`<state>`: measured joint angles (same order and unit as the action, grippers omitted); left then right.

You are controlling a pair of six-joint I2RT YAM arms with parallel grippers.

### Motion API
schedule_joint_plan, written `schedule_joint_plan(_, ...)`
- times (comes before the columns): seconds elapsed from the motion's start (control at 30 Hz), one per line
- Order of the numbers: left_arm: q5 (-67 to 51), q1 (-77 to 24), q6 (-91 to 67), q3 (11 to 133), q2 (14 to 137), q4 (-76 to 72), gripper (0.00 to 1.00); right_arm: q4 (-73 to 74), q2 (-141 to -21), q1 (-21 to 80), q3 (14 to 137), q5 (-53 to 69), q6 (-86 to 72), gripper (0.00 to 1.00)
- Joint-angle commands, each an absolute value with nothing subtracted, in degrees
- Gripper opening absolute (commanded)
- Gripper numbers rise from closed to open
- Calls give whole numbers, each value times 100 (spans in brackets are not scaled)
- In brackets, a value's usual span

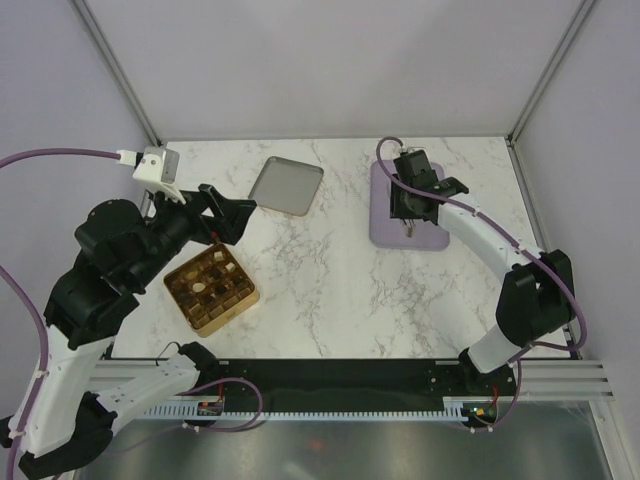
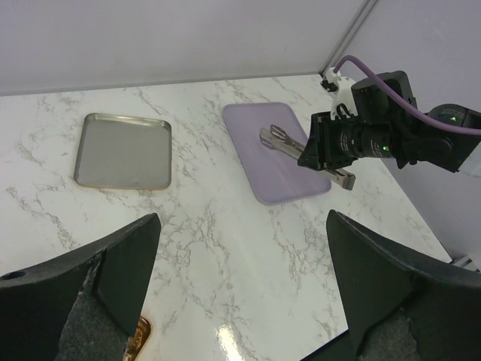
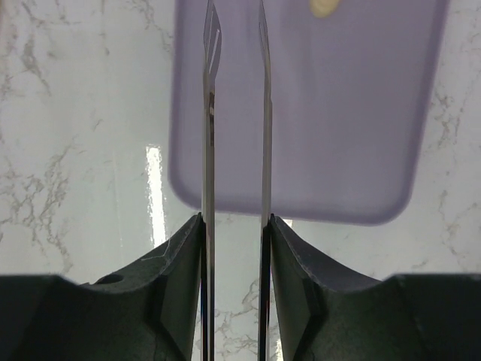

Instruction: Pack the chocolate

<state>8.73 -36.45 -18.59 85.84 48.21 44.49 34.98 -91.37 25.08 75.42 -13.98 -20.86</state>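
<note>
The gold box point(image 1: 212, 288) with a brown grid sits at the left front and holds dark and cream chocolate point(image 1: 216, 276) in several cells. My left gripper point(image 1: 226, 214) hovers just beyond the box, open and empty point(image 2: 244, 226). My right gripper point(image 1: 405, 205) is over the lilac tray point(image 1: 381, 200) and is shut on metal tongs point(image 3: 234, 90). The tongs' two blades stand apart with nothing between them. One cream chocolate piece point(image 3: 323, 7) lies on the lilac tray point(image 3: 338, 113), ahead and to the right of the tong tips. The tongs point(image 2: 279, 140) also show in the left wrist view.
A flat steel tray point(image 1: 286, 185) lies at the back middle of the marble table, and shows too in the left wrist view point(image 2: 124, 150). Frame posts stand at the table's back corners. An aluminium rail with the arm bases runs along the near edge.
</note>
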Motion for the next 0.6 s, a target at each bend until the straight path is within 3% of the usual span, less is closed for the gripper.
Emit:
schedule_joint_plan(0.0, 791, -3630, -1890, 8534, 4790, 4403, 100, 3481, -9228, 2260, 7576, -1670, -2144, 47)
schedule_joint_plan(0.57, 773, -3630, -1925, 8499, 4799, 4395, 100, 3217, -9580, 1837, 7506, -1758, -2259, 49)
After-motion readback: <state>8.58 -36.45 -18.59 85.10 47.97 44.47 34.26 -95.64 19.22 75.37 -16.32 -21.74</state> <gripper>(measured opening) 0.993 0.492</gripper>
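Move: The right hand holds the open tongs over the purple tray, and the last cream-coloured chocolate lies about 8 cm ahead of that hand, 5 cm to its right and some 13 cm below. The purple tray's middle is about 5 cm ahead and 4 cm right, and the grey tray's middle is some 9 cm ahead and 24 cm left, both 14 cm below. From the left hand the chocolate is roughly 25 cm ahead, 37 cm right and 42 cm below. Keeping its grip on the open tongs, the right hand carries on to its right over the purple tray by about 4.5 cm, slowing as it goes, while sinking close to 3 cm and edging 2 cm forward towards the last chocolate. Its wrist turns roughly 8 degrees clockwise, so the gap between the two blades swings nearly into line with the chocolate, and the fingers hold the tongs apart without squeezing them shut. ##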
